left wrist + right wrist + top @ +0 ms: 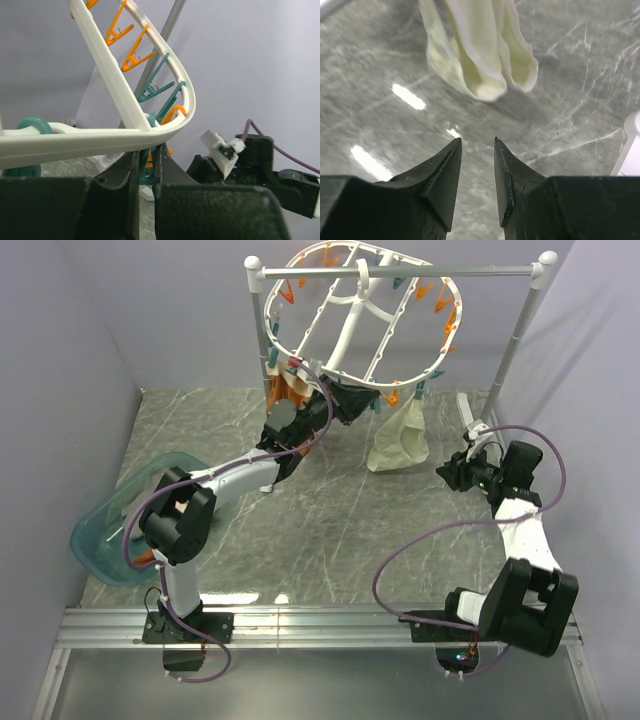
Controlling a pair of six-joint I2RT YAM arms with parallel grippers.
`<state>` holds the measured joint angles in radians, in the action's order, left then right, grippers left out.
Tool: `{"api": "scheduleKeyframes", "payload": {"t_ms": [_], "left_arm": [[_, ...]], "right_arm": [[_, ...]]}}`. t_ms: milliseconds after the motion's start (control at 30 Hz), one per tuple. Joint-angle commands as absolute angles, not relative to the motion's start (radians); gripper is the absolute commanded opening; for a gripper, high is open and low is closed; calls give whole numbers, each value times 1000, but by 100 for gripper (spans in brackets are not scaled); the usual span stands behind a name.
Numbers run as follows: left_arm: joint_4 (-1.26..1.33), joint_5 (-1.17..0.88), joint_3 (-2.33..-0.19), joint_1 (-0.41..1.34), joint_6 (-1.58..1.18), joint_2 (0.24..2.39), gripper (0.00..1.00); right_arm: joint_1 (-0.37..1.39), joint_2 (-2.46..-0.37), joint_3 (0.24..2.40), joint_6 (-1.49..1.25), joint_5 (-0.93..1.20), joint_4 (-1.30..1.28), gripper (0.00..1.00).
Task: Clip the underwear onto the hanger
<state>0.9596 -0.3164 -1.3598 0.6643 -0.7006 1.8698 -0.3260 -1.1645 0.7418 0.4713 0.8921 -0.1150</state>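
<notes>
The white oval hanger hangs tilted from the rail, with orange and teal clips round its rim. Under its near rim my left gripper is shut on a teal clip, just below the white rim. The pale cream underwear hangs down from that rim right beside the left fingertips, its lower end near the table. My right gripper stands to its right, open and empty. In the right wrist view the underwear dangles ahead of the open right gripper, apart from it.
A white rail stand carries the hanger, and its foot shows at the right. An orange-brown garment hangs at the hanger's left side. A teal basin sits at the table's left edge.
</notes>
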Motion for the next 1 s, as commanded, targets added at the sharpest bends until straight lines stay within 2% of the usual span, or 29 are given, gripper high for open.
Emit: {"api": "scheduleKeyframes", "payload": {"t_ms": [0,267,533,633,967], "left_arm": [[971,-336,-1399,652,-727,1847,0],[969,-360,-1408,640,-749,1853,0],[969,-377,-1410,630,-750,1847,0],[971,-383,-1410,627,-752,1847,0],[966,-397,-1431,623,-758,1864,0]], "right_arm": [[-351,-1233,798,658,980,-170,40],[-353,-1425,788,762,995,73,44],[-330,-1632,934,897,1057,12,51],[-322,-1679,1023,1011,1075,-159,59],[-295,-1865,1331,1323,1074,-684,62]]}}
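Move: The underwear, hanging by one corner, has its middle about 9 cm ahead of the right hand, 11 cm to its left and 3 cm above; its lower end reaches below hand height. Its holding clip sits roughly 8 cm ahead, 6 left and 18 up, with an orange clip about 7 cm farther left on the rim at nearly that depth and height. From the left hand the underwear is some 3 cm ahead, 7 right and 14 below. Towards the hanging underwear's lower end the right hand swings forward about 10 cm while dipping some 7 cm, the drop coming mostly first. The wrist turns about 20 degrees counter-clockwise, its left side dipping slightly, and the fingers open wider, still touching nothing. The left hand stays nearly in place, keeping its pinch on a teal clip at the hanger's rim. ##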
